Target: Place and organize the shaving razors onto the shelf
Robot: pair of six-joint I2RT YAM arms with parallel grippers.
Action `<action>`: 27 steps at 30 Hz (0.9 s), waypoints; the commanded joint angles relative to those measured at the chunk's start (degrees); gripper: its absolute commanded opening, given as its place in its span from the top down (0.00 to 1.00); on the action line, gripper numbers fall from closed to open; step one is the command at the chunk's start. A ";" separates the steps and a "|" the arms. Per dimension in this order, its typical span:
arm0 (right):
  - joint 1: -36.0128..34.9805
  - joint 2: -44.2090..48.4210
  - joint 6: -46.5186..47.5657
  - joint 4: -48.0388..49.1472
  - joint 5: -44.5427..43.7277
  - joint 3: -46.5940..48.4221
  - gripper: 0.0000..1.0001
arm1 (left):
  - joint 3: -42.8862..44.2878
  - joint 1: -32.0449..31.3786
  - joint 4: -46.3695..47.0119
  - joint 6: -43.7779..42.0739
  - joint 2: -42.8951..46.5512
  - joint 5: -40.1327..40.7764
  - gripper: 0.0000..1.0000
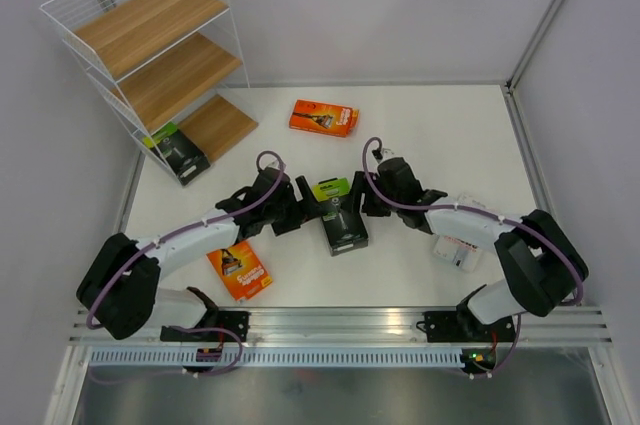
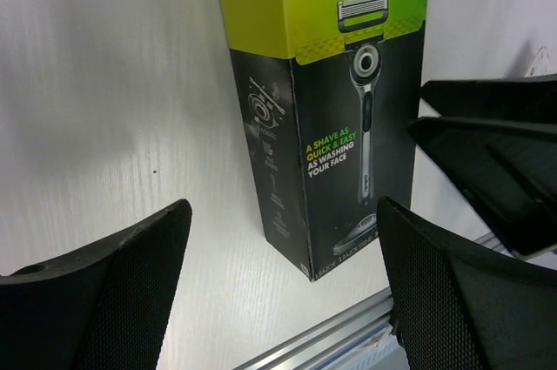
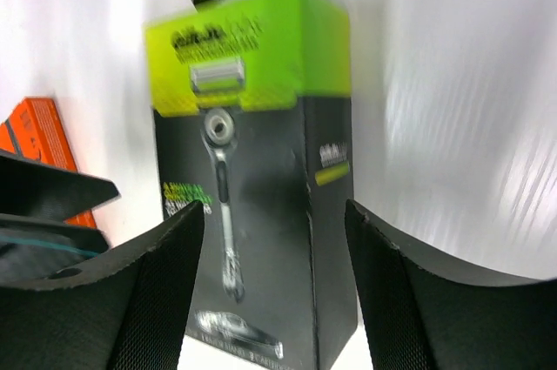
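A black razor pack with a lime-green end (image 1: 338, 213) lies flat mid-table between my two grippers. My left gripper (image 1: 300, 207) is open just left of it; the left wrist view shows the pack (image 2: 335, 100) ahead of the open jaws (image 2: 283, 274). My right gripper (image 1: 364, 195) is open at the pack's right side; in the right wrist view its jaws (image 3: 274, 283) straddle the pack (image 3: 252, 178) without closing. One orange pack (image 1: 323, 117) lies at the back, another (image 1: 240, 270) near the front left. A second black-and-lime pack (image 1: 178, 152) lies at the shelf's (image 1: 150, 20) foot. A white pack (image 1: 458, 245) lies partly under the right arm.
The wire shelf stands at the back left corner against the wall. An aluminium rail (image 1: 340, 325) runs along the table's near edge. The right gripper's fingers (image 2: 496, 152) show in the left wrist view, close to the pack.
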State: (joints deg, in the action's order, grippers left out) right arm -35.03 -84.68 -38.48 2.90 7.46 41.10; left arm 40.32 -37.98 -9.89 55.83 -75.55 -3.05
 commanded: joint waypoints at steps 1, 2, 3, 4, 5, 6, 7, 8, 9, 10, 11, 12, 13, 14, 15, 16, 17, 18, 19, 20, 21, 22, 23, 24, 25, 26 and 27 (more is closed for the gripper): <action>-0.04 -1.71 10.78 -2.81 -3.69 4.86 0.28 | -0.76 -0.17 4.09 3.23 -1.88 0.50 0.09; -0.04 -3.45 11.58 -2.81 -3.68 6.00 0.27 | -0.85 -0.17 4.70 2.88 -2.23 0.33 0.09; -0.04 -4.51 11.85 -2.81 -3.25 6.53 0.27 | -0.94 -0.17 4.70 2.79 -2.58 0.41 0.09; -0.04 -5.83 12.46 -2.81 -2.90 6.97 0.29 | -1.11 -0.17 4.79 2.79 -3.20 0.33 0.08; 0.04 -8.28 12.20 -2.81 -2.89 7.50 0.33 | -1.03 -0.17 5.31 2.35 -3.46 -0.20 0.09; 0.05 -9.43 12.11 -2.63 -1.85 7.50 0.36 | -0.94 -0.17 5.67 2.09 -3.81 -0.64 0.09; 0.22 -10.32 11.42 -2.28 -1.14 7.50 0.39 | -0.85 -0.17 6.02 1.91 -3.99 -0.99 0.09; 0.40 -11.11 10.80 -1.67 -0.53 6.81 0.44 | -0.85 -0.17 6.46 1.39 -4.43 -1.86 0.09; 1.01 -12.16 9.92 -0.10 1.74 6.28 0.47 | -0.59 -0.17 6.38 1.30 -4.52 -1.96 0.09; 1.45 -12.52 8.00 0.70 2.90 5.75 0.49 | -0.59 -0.17 6.55 1.21 -4.69 -2.13 0.09; 2.06 -12.26 7.02 1.49 3.86 4.44 0.53 | -0.59 -0.17 6.81 0.34 -5.04 -2.40 0.09; 3.11 -12.00 6.49 2.37 4.66 3.82 0.55 | -0.07 -0.17 7.25 -0.37 -5.31 -2.57 0.10; 3.64 -11.47 5.79 2.64 4.84 3.03 0.58 | 0.37 -0.17 7.17 -1.16 -5.83 -2.75 0.10; 4.34 -9.99 5.17 3.95 5.54 1.37 0.59 | 0.73 -0.17 7.17 -2.12 -6.88 -2.84 0.11; 5.40 -9.28 4.99 4.48 5.72 0.48 0.59 | 1.51 -0.17 7.34 -2.48 -7.76 -2.75 0.11; 5.75 -8.57 4.82 5.18 5.89 -0.40 0.59 | 1.87 -0.17 7.25 -2.66 -8.47 -2.84 0.11; 6.19 -7.78 4.03 7.10 6.94 -2.41 0.60 | 2.31 -0.17 7.34 -2.75 -9.08 -3.01 0.11; 6.98 -7.86 3.33 8.08 7.56 -3.47 0.61 | 2.92 -0.17 7.25 -2.66 -10.48 -3.10 0.11; 7.42 -8.13 2.71 9.13 8.35 -4.44 0.62 | 3.10 -0.17 7.25 -2.40 -10.84 -3.02 0.11; 8.21 -9.43 2.10 10.97 10.62 -6.19 0.68 | 3.02 -0.17 7.25 -1.70 -11.20 -2.41 0.10; 9.87 -10.14 0.96 11.95 11.42 -6.91 0.70 | 2.75 -0.17 7.17 -1.26 -11.20 -1.97 0.10; 10.50 -10.76 0.78 12.83 12.22 -7.70 0.72 | 2.49 -0.17 7.51 -0.73 -11.20 -1.35 0.10; 11.03 -11.46 0.77 13.53 12.57 -8.49 0.72 | 2.31 -0.17 7.78 -0.90 -11.11 -1.35 0.09; 11.03 -11.64 0.95 13.80 12.57 -9.19 0.71 | 2.40 -0.17 8.56 -1.25 -11.20 -1.52 0.09; 11.03 -11.90 0.86 14.33 12.57 -9.63 0.71 | 2.40 -0.17 9.18 -1.34 -11.29 -1.87 0.09; 11.21 -12.69 0.77 16.33 12.92 -10.25 0.72 | 2.23 -0.08 9.54 -1.43 -11.46 -2.31 0.08; 11.73 -13.31 0.69 17.48 13.54 -10.86 0.73 | 2.22 -0.17 11.19 -1.43 -11.55 -2.92 0.08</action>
State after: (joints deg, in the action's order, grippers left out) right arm -24.45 -93.56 -39.51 25.56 22.83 34.76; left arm 41.25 -38.00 -3.29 55.13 -86.65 -5.06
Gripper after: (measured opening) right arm 0.360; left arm 0.915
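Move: The black-and-green razor box lies between the hands, its middle about 6 cm right of the left hand and 1 cm back, some 6 cm lower; from the right hand it is about 4 cm left, 5 cm back and 4 cm down. The near orange pack is roughly 16 cm left of the left hand and 13 cm back, the far orange pack some 22 cm ahead and 2 cm right. The white Gillette pack lies about 23 cm right of the right hand and 10 cm back. Beside the black-and-green box's left side the left hand sinks about 4 cm with fingers held wide, easing slightly right towards it. Along the right side, the right hand slides some 3 cm forward towards the green end, rising briefly before dipping, then drifting back right; its fingers close to about half their gap while the wrist rolls left side up, tips coming close to the upper edge. ##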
